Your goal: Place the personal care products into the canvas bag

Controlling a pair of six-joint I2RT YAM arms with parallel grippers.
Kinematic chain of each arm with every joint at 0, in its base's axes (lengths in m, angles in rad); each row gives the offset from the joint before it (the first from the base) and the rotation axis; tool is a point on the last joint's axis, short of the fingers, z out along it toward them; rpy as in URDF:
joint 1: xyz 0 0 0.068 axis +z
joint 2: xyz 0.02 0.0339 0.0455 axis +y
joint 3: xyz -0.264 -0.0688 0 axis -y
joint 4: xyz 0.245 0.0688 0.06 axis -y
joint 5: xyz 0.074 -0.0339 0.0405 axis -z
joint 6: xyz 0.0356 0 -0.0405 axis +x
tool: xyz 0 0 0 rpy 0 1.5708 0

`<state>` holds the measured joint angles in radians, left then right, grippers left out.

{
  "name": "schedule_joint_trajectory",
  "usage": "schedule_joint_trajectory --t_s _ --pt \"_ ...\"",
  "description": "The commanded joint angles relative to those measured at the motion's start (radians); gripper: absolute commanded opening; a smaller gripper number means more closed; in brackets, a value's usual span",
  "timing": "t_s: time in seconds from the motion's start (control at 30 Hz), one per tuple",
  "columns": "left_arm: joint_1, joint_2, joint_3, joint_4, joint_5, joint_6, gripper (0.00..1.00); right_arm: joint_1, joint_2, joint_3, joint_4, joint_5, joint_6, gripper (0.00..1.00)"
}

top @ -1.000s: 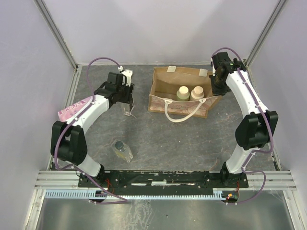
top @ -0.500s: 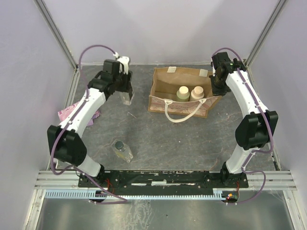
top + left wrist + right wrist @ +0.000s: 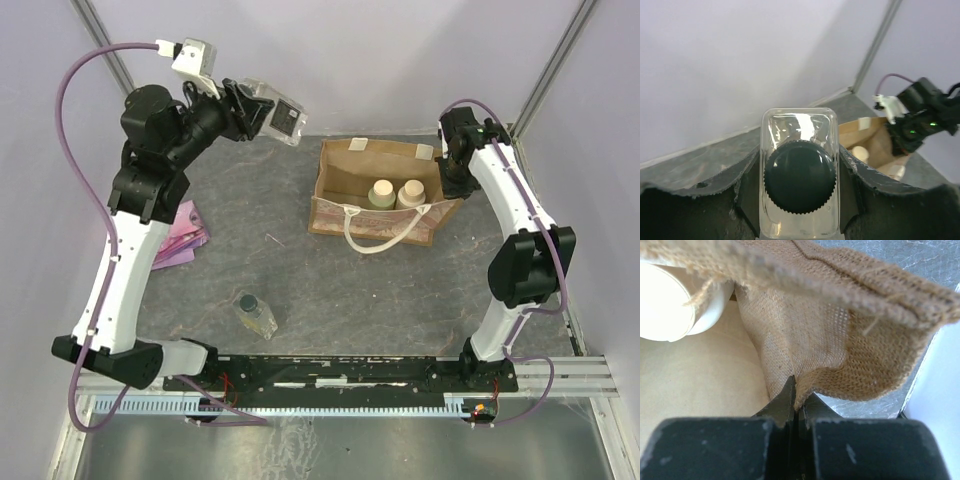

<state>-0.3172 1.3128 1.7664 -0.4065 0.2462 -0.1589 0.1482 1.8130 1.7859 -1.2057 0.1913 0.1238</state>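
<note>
My left gripper [image 3: 262, 110] is raised high at the back left, shut on a clear squarish bottle [image 3: 284, 121] with a dark cap. In the left wrist view the bottle [image 3: 799, 150] fills the gap between both fingers [image 3: 747, 192], cap toward the camera. The canvas bag [image 3: 345, 205] stands open right of centre, its cream handles over the front. A pale yellow-green bottle [image 3: 381, 193] and a cream bottle [image 3: 410, 193] stand inside. My right gripper [image 3: 452, 172] is shut on the bag's right rim [image 3: 840, 365]. A second clear bottle [image 3: 255, 313] stands on the table, front left.
A flat pink packet [image 3: 181, 236] lies at the left, by the left arm. Purple walls and metal posts close in the back and both sides. The arm bases and a rail run along the near edge.
The left arm has lifted the clear bottle off the table, up and back, and tilted it toward the bag. The pink packet is now uncovered. The right arm has not moved.
</note>
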Motion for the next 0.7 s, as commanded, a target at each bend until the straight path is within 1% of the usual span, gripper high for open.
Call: schedule_joint_trajectory --t_s 0.0,0.27,0.47,0.57,0.67 --pt "-0.029 0.029 0.038 0.242 0.164 -0.137 0.03 0.006 0.044 0.013 -0.028 -0.023 -0.004 0.0" --pt "-0.153 0.117 0.008 0.283 0.149 -0.14 0.03 0.006 0.051 0.011 -0.025 -0.02 -0.007 0.0" --pt "-0.198 0.181 -0.005 0.301 0.13 -0.131 0.03 0.004 0.058 0.009 -0.025 -0.014 -0.01 0.0" --pt "-0.217 0.209 -0.022 0.293 0.086 -0.091 0.03 0.006 0.064 0.015 -0.026 -0.015 -0.009 0.0" --pt "-0.261 0.248 -0.022 0.252 -0.017 0.001 0.03 0.005 0.073 0.025 -0.031 -0.023 -0.009 0.0"
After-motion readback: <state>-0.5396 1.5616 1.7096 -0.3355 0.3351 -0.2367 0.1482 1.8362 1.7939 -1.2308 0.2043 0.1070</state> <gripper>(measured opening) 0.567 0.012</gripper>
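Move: The left gripper holds the clear dark-capped bottle high up. The open canvas bag's middle lies about 23 cm to its right, 6 cm farther out and 41 cm below. Inside the bag stand the green bottle, some 22 cm right and 7 cm ahead of this gripper, and the cream bottle, 29 cm right and 7 cm ahead, both about 42 cm below. From the right gripper, shut on the bag's right rim, the bag's middle is about 17 cm left, 4 cm ahead and 9 cm below. Bring the left gripper to the right by about 13 cm towards the bag, sinking some 11 cm once the sideways swing is under way, and keep the clear bottle pinched. Meanwhile tip the fingers down by about 15 degrees and swing them clockwise by much the same. Let the right gripper keep its pinch on the bag's right rim. ##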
